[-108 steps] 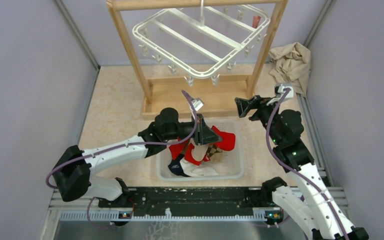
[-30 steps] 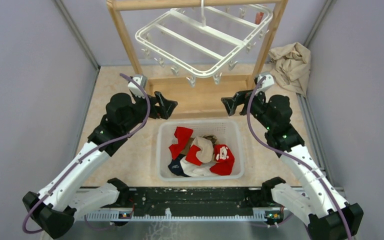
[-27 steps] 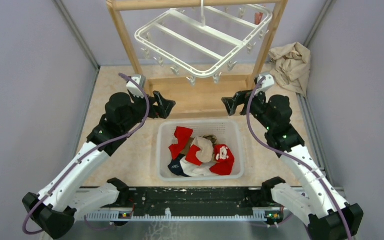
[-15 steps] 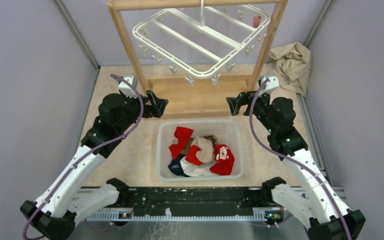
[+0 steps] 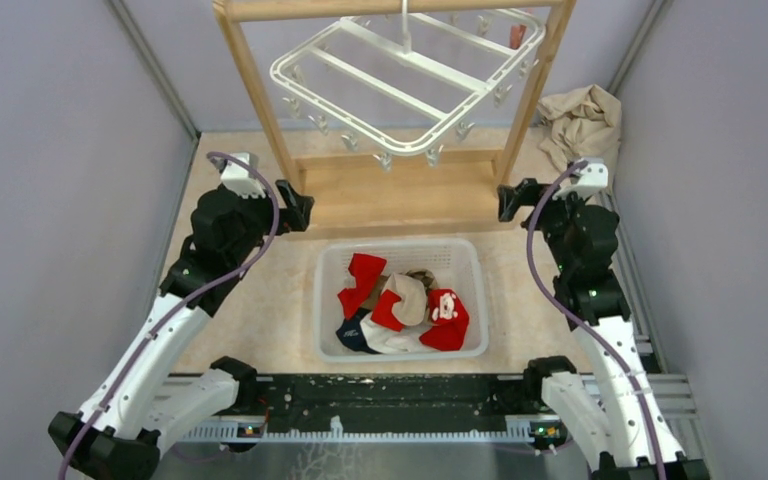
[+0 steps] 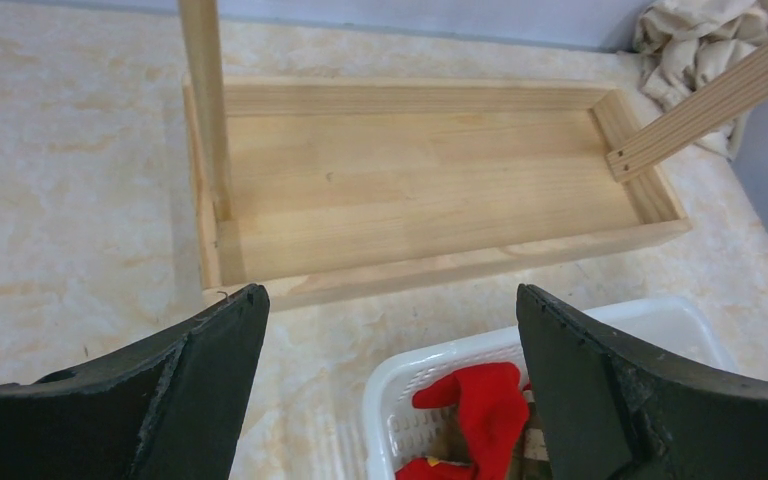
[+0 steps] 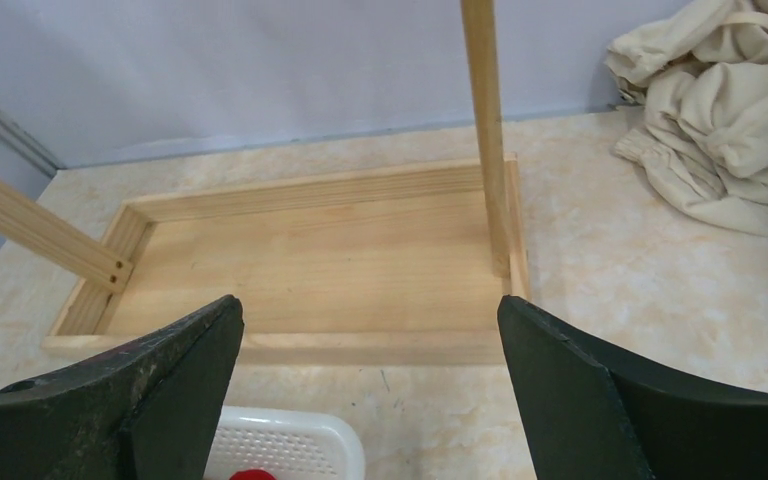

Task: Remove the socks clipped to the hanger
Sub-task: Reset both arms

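The white hanger (image 5: 405, 85) hangs tilted from the wooden frame's top bar. One small reddish clip (image 5: 516, 36) dangles at its far right corner. Several socks (image 5: 400, 305), red, cream and navy, lie heaped in the white basket (image 5: 400, 247). My left gripper (image 5: 295, 205) is open and empty by the frame's left post. My right gripper (image 5: 512, 198) is open and empty by the right post. In the left wrist view the left gripper (image 6: 390, 300) looks over a red sock (image 6: 480, 415) at the basket's corner (image 6: 400, 385). The right gripper (image 7: 370, 305) has nothing between its fingers.
The wooden frame's base tray (image 5: 400, 195) sits behind the basket, with a post at each end (image 6: 205, 110) (image 7: 485, 130). A crumpled beige cloth (image 5: 580, 125) lies at the back right (image 7: 720, 110). Grey walls close in both sides.
Both arms have swung outward, the left gripper to the left and the right gripper to the right, away from the frame's middle. The hanger sways slightly. Both grippers stay open.
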Motion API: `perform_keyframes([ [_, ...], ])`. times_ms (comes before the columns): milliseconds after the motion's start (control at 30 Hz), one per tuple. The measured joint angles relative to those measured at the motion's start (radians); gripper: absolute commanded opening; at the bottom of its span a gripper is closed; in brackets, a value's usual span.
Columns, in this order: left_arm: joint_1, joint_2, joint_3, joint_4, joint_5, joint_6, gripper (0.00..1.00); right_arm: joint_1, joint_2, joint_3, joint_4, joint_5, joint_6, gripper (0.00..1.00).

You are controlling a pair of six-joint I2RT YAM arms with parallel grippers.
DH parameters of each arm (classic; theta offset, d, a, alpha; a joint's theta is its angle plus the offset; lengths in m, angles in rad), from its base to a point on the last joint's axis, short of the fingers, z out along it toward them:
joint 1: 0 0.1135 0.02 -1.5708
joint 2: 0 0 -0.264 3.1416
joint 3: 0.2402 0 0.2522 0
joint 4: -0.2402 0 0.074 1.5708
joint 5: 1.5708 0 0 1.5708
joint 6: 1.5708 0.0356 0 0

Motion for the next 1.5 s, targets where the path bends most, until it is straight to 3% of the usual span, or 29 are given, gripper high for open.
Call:
perform_keyframes([
  [300, 0.051, 0.036, -0.200, 0.106, -0.069, -0.016, 0.99, -0.003, -0.223, -0.314, 0.077, 0.200, 0.015, 0.98],
  [533, 0.053, 0.103, -0.373, 0.320, -0.169, 0.017, 0.99, -0.004, -0.444, -0.607, 0.181, 0.330, -0.015, 0.98],
  [733, 0.059, 0.201, -0.435, 0.477, -0.265, 0.093, 0.99, -0.004, -0.467, -0.742, 0.352, 0.389, -0.047, 0.98],
  [833, 0.073, 0.206, -0.486, 0.567, -0.262, 0.145, 0.99, -0.004, -0.420, -0.801, 0.441, 0.409, -0.062, 0.98],
  [1100, 0.121, 0.253, -0.641, 0.871, -0.272, 0.274, 0.99, -0.004, -0.068, -0.801, 0.819, 0.467, -0.116, 0.98],
  [1367, 0.190, 0.415, -0.742, 1.146, -0.161, 0.341, 0.99, -0.004, 0.155, -0.801, 1.104, 0.494, -0.144, 0.98],
  [1500, 0.218, 0.462, -0.747, 1.210, -0.111, 0.354, 0.99, -0.004, 0.285, -0.801, 1.266, 0.497, -0.145, 0.98],
])
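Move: The sock basket lies about 20 cm to the right of the left hand, roughly 7 cm back and some 26 cm below. From the right hand it is about 24 cm to the left, 7 cm back and 27 cm down. Beyond the basket, the wooden stand base has its middle about 17 cm ahead of either hand, 20 cm right of the left one. The beige cloth lies some 30 cm ahead and 18 cm right of the right hand. The filled basket is left alone between them as both empty, wide-open grippers fold down outside its ends. The left hand sinks about 22 cm while going 10 cm left and a little forward, rolling its left side up and turning counter-clockwise; the right sinks some 16 cm and goes right, first drawing back and then coming forward again, turning about 30 degrees clockwise. ##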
